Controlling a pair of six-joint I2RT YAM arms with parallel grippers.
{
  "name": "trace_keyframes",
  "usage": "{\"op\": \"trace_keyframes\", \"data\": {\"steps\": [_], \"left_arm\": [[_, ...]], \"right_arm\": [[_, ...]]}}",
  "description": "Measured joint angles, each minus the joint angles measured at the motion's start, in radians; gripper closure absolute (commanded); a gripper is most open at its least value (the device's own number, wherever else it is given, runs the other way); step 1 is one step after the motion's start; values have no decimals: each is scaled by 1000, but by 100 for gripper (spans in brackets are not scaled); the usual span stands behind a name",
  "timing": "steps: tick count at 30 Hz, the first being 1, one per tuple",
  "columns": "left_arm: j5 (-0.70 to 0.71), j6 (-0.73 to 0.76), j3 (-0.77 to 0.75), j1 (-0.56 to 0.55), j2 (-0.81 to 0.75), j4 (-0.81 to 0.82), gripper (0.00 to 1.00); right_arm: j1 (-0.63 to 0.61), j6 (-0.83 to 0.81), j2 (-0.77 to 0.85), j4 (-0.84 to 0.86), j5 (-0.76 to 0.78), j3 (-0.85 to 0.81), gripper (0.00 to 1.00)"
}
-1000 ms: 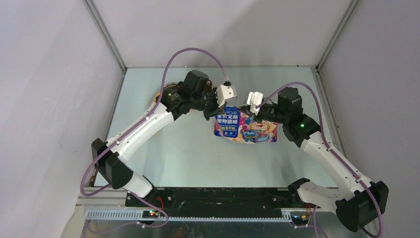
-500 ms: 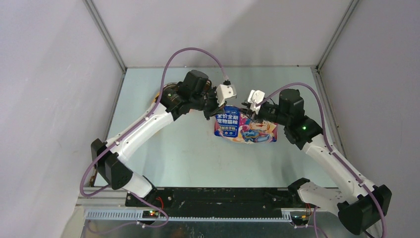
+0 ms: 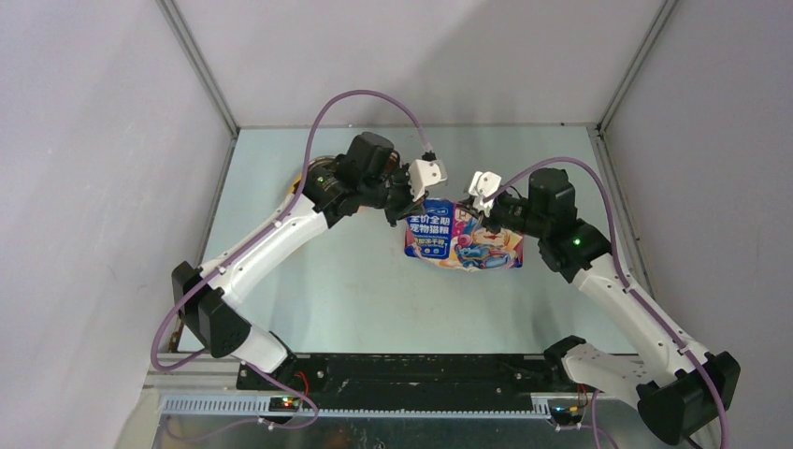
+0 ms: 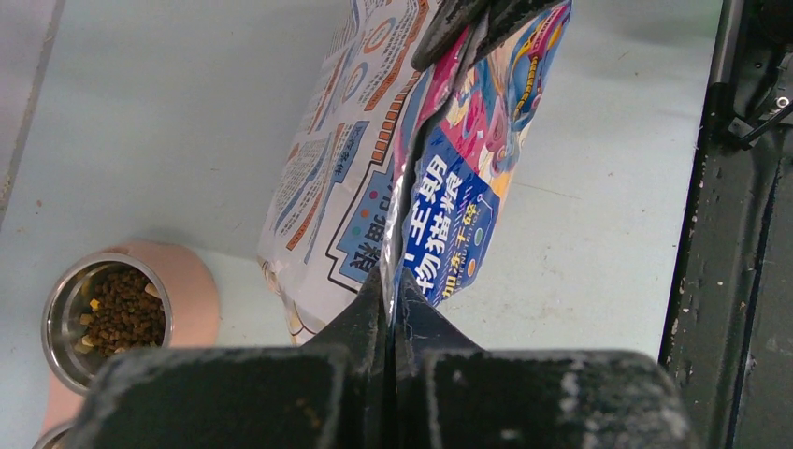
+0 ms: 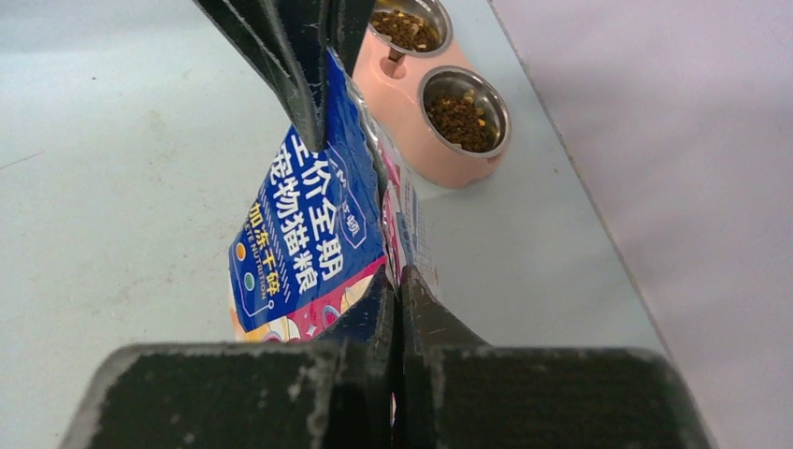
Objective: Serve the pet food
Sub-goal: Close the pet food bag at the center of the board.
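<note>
The glossy blue, pink and white cat food bag (image 3: pixel 464 239) stands on the table between my two arms. My left gripper (image 4: pixel 393 292) is shut on one end of its top edge, the foil pinched flat between the fingers. Near the middle of that edge my right gripper (image 5: pixel 398 282) is shut on the bag (image 5: pixel 309 224) too. In the top view both grippers, left (image 3: pixel 412 211) and right (image 3: pixel 478 214), meet over the bag's top. Brown pet food kibble (image 5: pixel 460 112) lies in both steel bowls of the pink feeder (image 5: pixel 411 89).
The pink feeder (image 4: pixel 194 290) sits behind the bag near the back left, largely under my left arm in the top view. One of its bowls (image 4: pixel 112 313) shows kibble. Grey walls close in the table on three sides.
My right gripper let go briefly and shut again on the bag's top edge, shifting slightly. The left gripper kept its hold and did not move.
</note>
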State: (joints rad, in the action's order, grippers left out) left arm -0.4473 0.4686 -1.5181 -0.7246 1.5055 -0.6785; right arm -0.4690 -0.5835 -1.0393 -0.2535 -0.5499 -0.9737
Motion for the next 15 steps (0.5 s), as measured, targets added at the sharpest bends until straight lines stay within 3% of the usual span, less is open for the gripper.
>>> {"op": "trace_keyframes", "data": {"steps": [6,7,8,9,15], "left_arm": [[4,-2,1,-3,0,12,100],[6,-3,1,-3,0,14,100],[6,-5,2,-3,0,16,100],[8,-7,2,-3,0,16,100],[8,-9,3,-3,-3,17,100]], "right_arm": [[-10,51,0,15,61,0,98],[-11,59,0,17,69,0,92],[-12,62,0,17,72,0,75],[-13,68,0,17,72,0,70],[-7,51,25,6,97,0,69]]}}
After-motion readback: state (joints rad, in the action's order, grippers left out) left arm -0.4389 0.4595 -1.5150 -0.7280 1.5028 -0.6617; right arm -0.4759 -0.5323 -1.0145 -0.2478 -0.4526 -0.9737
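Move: The right hand is shut on the mouth edge of the upright pet food bag, whose middle lies about 12 cm below this hand, neither left nor right of it and about 1 cm back. The left gripper pinches the same edge some 9 cm to its left, about level and neither ahead nor back; from that left hand the bag's middle is about 10 cm right, 1 cm back and 11 cm down. The twin food bowls sit roughly 17 cm ahead of the right hand, 25 cm left and 25 cm down. The right hand first keeps its pinch on the bag's mouth edge while easing barely half a centimetre forward and turning clockwise, then opens its fingers about a third and shifts right along the edge and slightly up, about 1 cm in all and 5 degrees of turn, ending with the edge free between the fingertips. The left hand holds nearly still throughout, fingers shut, and keeps its pinch to steady its end of the mouth. ##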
